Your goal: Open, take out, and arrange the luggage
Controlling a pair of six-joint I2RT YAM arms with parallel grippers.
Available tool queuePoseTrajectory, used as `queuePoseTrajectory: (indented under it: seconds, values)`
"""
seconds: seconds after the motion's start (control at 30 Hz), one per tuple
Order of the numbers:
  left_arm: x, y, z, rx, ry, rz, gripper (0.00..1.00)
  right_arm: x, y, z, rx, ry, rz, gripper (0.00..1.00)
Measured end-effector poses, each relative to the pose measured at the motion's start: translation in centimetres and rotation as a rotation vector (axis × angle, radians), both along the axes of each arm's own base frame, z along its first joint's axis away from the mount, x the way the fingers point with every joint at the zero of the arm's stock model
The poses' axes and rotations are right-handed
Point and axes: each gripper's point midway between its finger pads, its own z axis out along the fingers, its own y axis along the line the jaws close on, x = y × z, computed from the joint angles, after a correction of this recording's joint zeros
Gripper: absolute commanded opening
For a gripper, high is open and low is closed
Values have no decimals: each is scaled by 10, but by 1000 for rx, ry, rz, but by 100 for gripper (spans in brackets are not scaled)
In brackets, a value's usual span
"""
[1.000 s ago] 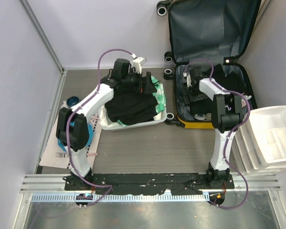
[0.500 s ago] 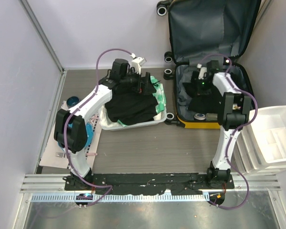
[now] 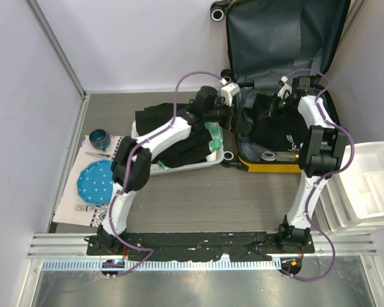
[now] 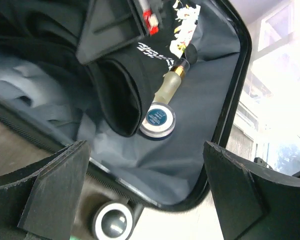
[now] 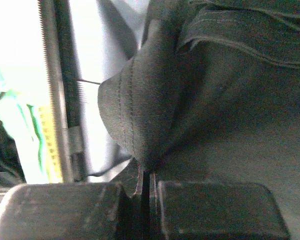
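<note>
The yellow luggage (image 3: 259,165) lies open at the back right, its lid leaning on the wall. Its grey lining (image 4: 190,140) holds a black garment (image 3: 275,131), a small round tin with a blue lid (image 4: 157,118) and a slim glass bottle (image 4: 173,82). My right gripper (image 3: 276,105) is over the back of the case, shut on a fold of that black garment (image 5: 140,115); the fingers (image 5: 210,210) pinch the cloth. My left gripper (image 3: 235,118) hangs open at the case's left rim, nothing between its fingers (image 4: 55,185), above a black wheel (image 4: 112,223).
A white mesh basket (image 3: 221,157) heaped with black clothes and a green-and-white item stands left of the luggage. A blue plate (image 3: 96,182) and a blue cup (image 3: 99,137) sit on a mat at the far left. White drawer bins (image 3: 365,182) stand at the right edge.
My left arm swung right from the basket to the luggage's left rim. My right gripper shut on the black garment and drew it up toward the back of the case.
</note>
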Motion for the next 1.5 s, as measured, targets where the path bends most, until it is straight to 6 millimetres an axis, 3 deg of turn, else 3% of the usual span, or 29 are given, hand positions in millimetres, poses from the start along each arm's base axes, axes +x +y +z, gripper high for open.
queuePoseTrajectory:
  seconds: [0.17,0.37,0.47,0.6,0.67,0.7,0.8,0.83,0.97,1.03,1.2,1.4,1.5]
  values:
    - [-2,-42,-42,-2,107,-7,100,7,12,28,75,-57,-22,1]
    - [4,-60,-42,-14,93,39,96,1,20,37,141,-50,-37,1]
    - [5,-62,-44,-13,103,58,78,-3,22,31,163,-24,-40,1]
    - [6,-64,-53,-10,122,69,42,-9,27,27,195,5,-42,1]
    - [5,-64,-58,-7,140,68,35,-8,30,27,213,9,-45,1]
    - [4,-64,-59,-5,148,66,22,-8,32,28,225,8,-46,1]
    - [3,-64,-60,-4,158,57,0,-7,36,31,263,10,-49,1]
    - [2,-64,-59,-7,159,54,0,-7,38,32,272,13,-49,1]
    - [-1,-57,-58,-12,176,54,0,-8,42,33,287,23,-46,58]
    - [-1,-52,-54,-20,189,58,0,-10,45,33,284,26,-34,71]
    - [1,-48,-33,-60,208,61,0,-14,41,45,204,-53,15,76]
    - [2,-48,-20,-89,229,59,0,-22,19,97,67,-280,75,81]
    - [1,-48,-20,-94,246,58,0,-29,9,113,9,-342,75,81]
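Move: Within the open suitcase, the black garment's left edge, already pinched by the right fingers, lies about 9 cm to the right of the open left gripper and 8 cm below, almost level fore and aft. The round tin is some 9 cm to the left gripper's right, 12 cm back and 16 cm below, with the bottle 6 cm to the tin's right. From the right hand, the left gripper is about 11 cm left, 3 cm back and 7 cm higher. Sweeping right and down about 6 cm each way, the left hand brings its open fingers to the black garment's raised edge and shuts them on it, then lifts about 4 cm with it. The right hand, still holding, rises some 3 cm, drifts left towards the left gripper and rolls its left side up; once the left grips, it opens, lets the cloth go, then climbs about 8 cm, heading back right. ##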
